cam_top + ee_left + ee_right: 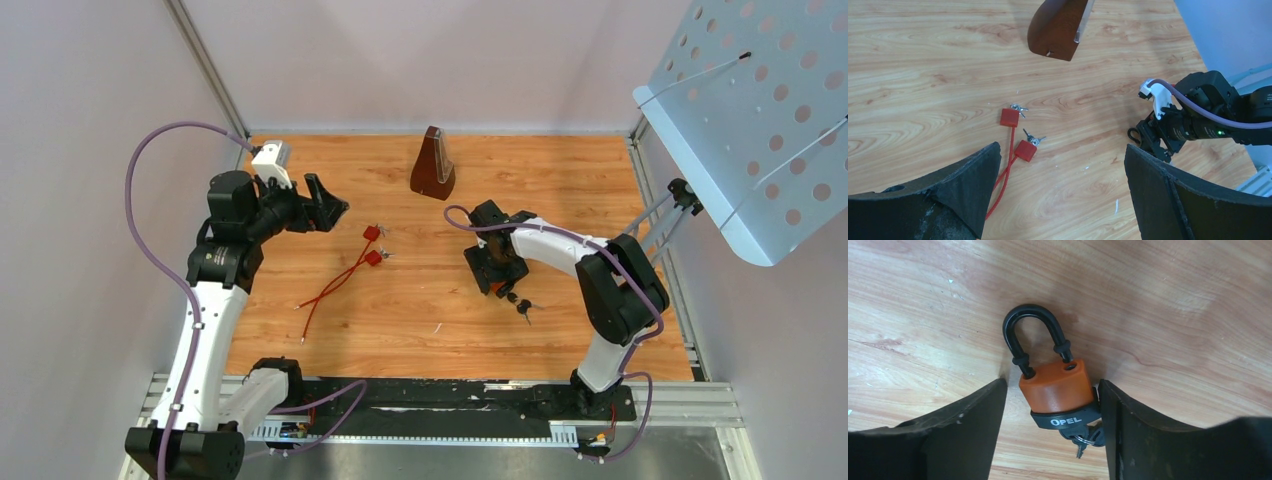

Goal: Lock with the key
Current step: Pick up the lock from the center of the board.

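Observation:
An orange padlock (1055, 385) with a black shackle (1030, 327) lies flat on the wooden table. A bunch of black-headed keys (1087, 436) sticks out of its black base. My right gripper (1052, 382) straddles the padlock body. Its right finger (1128, 420) touches the lock's side, its left finger (973, 420) stands a little apart, so the jaws are open. From above, the right gripper (497, 272) is right of centre, with the keys (520, 303) just in front of it. My left gripper (322, 205) hovers wide open at the far left and holds nothing.
Two small red locks with keys (372, 245) and red cables lie left of centre; the left wrist view shows them too (1025, 150). A brown metronome (433, 165) stands at the back. A perforated blue-grey panel (760, 120) overhangs the right edge.

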Action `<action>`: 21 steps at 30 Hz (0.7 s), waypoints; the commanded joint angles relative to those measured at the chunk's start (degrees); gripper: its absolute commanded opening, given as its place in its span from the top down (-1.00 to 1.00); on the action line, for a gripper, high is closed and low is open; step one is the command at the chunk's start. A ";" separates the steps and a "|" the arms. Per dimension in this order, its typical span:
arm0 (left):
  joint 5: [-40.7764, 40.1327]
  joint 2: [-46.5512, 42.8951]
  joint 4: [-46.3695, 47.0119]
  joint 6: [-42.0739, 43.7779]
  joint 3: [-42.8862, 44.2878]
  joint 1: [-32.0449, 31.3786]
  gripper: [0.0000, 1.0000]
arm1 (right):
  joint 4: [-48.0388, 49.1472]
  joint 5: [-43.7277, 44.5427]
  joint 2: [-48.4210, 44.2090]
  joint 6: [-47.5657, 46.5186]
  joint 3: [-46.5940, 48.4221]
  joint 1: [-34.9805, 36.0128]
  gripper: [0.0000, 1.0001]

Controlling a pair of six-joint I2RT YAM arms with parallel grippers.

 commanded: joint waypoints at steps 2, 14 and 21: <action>1.02 -0.54 0.38 1.27 1.55 -0.68 -1.00 | 0.46 -0.49 -0.12 -0.56 2.21 0.08 -0.12; 4.54 -1.19 2.82 -0.63 -1.55 -1.21 -1.00 | 5.01 -8.67 -6.52 14.25 2.54 0.10 0.23; 13.65 -0.88 8.94 -5.09 -1.79 -1.41 -1.00 | 26.88 -13.16 -25.05 20.93 0.67 0.88 0.24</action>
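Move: The orange padlock lies right between the right hand's open fingers, at pad height, its middle practically on the hand point. Its keys trail about 4 cm back and 4 cm to the right; the small red-capped bottle stands some 10 cm ahead and 6 cm right, the nearer red padlock roughly 6 cm ahead and 19 cm left. From the left hand the orange padlock is about 4 cm back, 21 cm right and 29 cm below. The right fingers, already straddling the orange body, close in place from wide apart until they pinch it by its two sides; the hand then draws left and picks up speed into a lift, ending about 8 cm higher, 6 cm farther left and slightly forward, the wrist rolling some 25 degrees so that the fingertips swing out to the left. Meanwhile the left hand, empty and fully open, edges about 2 cm to the right, chiefly towards the end, turning slightly clockwise. ##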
